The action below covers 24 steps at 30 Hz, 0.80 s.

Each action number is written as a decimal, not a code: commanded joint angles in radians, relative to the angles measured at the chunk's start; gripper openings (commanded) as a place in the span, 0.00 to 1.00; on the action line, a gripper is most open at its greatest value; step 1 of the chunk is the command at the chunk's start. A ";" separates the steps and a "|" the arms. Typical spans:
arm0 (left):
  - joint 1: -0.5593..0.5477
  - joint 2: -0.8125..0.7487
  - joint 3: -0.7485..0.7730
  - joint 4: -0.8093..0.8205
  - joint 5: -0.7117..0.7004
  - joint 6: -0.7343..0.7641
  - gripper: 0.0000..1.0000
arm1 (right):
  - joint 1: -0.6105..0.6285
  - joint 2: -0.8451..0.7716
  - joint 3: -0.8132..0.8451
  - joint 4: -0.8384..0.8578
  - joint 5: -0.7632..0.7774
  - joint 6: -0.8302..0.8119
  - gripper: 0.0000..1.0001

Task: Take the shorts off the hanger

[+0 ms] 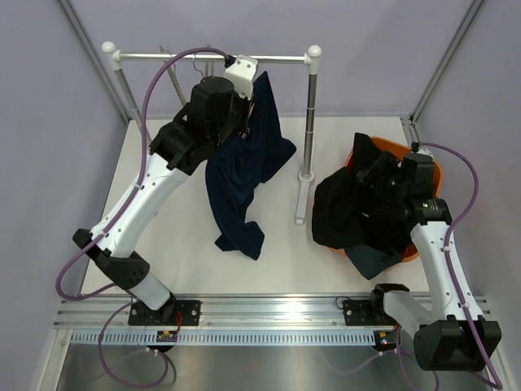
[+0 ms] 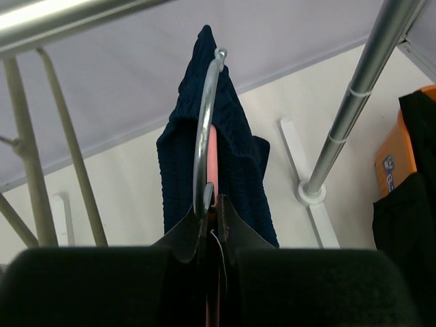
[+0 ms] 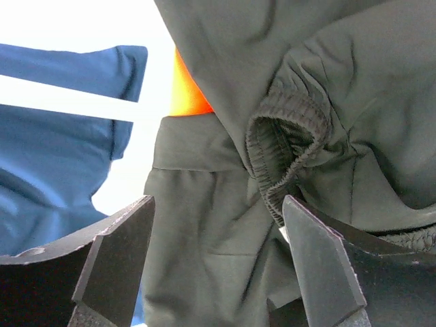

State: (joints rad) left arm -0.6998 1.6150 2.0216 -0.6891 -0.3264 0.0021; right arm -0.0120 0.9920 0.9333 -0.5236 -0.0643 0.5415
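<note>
Navy blue shorts [image 1: 244, 175] hang limp from a hanger below the rack's rail, their lower end resting on the table. My left gripper [image 2: 212, 204] is shut on the hanger, at the foot of its metal hook [image 2: 203, 129] and pink neck [image 2: 212, 153]; the navy shorts [image 2: 242, 170] drape just behind. Black shorts [image 1: 346, 216] lie heaped over the orange basket [image 1: 435, 175]. Close above the black shorts [image 3: 225, 204], my right gripper [image 3: 216, 204] is open with nothing between its jaws. Dark teal-navy shorts [image 1: 374, 261] spill over the basket's near edge.
The clothes rack has a top rail [image 1: 212, 57], a right post [image 1: 311, 122] and a foot [image 1: 301, 204] on the table between the two arms. Blue cloth [image 3: 54, 157] shows left of the right jaws. Grey walls enclose the table.
</note>
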 commanded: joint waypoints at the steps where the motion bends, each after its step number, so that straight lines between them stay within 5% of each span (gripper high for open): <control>1: 0.000 -0.105 -0.009 0.060 0.044 0.004 0.00 | 0.007 -0.036 0.082 -0.025 0.018 -0.028 0.86; 11: -0.053 -0.230 -0.162 -0.007 0.105 -0.040 0.00 | 0.099 -0.050 0.281 -0.147 0.053 -0.091 0.90; 24: -0.127 -0.405 -0.414 0.019 0.158 -0.094 0.00 | 0.794 0.150 0.487 -0.190 0.431 -0.037 0.87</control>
State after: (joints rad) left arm -0.8181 1.2667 1.6119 -0.7712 -0.1989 -0.0727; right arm 0.6811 1.0920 1.3712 -0.6979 0.2138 0.4828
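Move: The navy shorts hang on the pink hanger gripped by the left hand, their middle some 15 cm below that hand and a couple of centimetres farther out. The rack's bar lies about 11 cm ahead of that hand, 8 cm left and slightly above; its right post is 11 cm ahead, 16 cm right. From the right hand the shorts are roughly 33 cm left, level ahead and some 5 cm higher, the same post 11 cm ahead and 18 cm left, the filled basket just beneath. Back away from the rack comes the left hand, about 11 cm, sinking in the latter half with its fingertips tipping down and turning clockwise, still gripping the pink hanger. The right hand, fingers already wide open, first climbs from over the basket, then sweeps some 16 cm left towards the shorts, swinging counter-clockwise as its fingertips tilt up. ##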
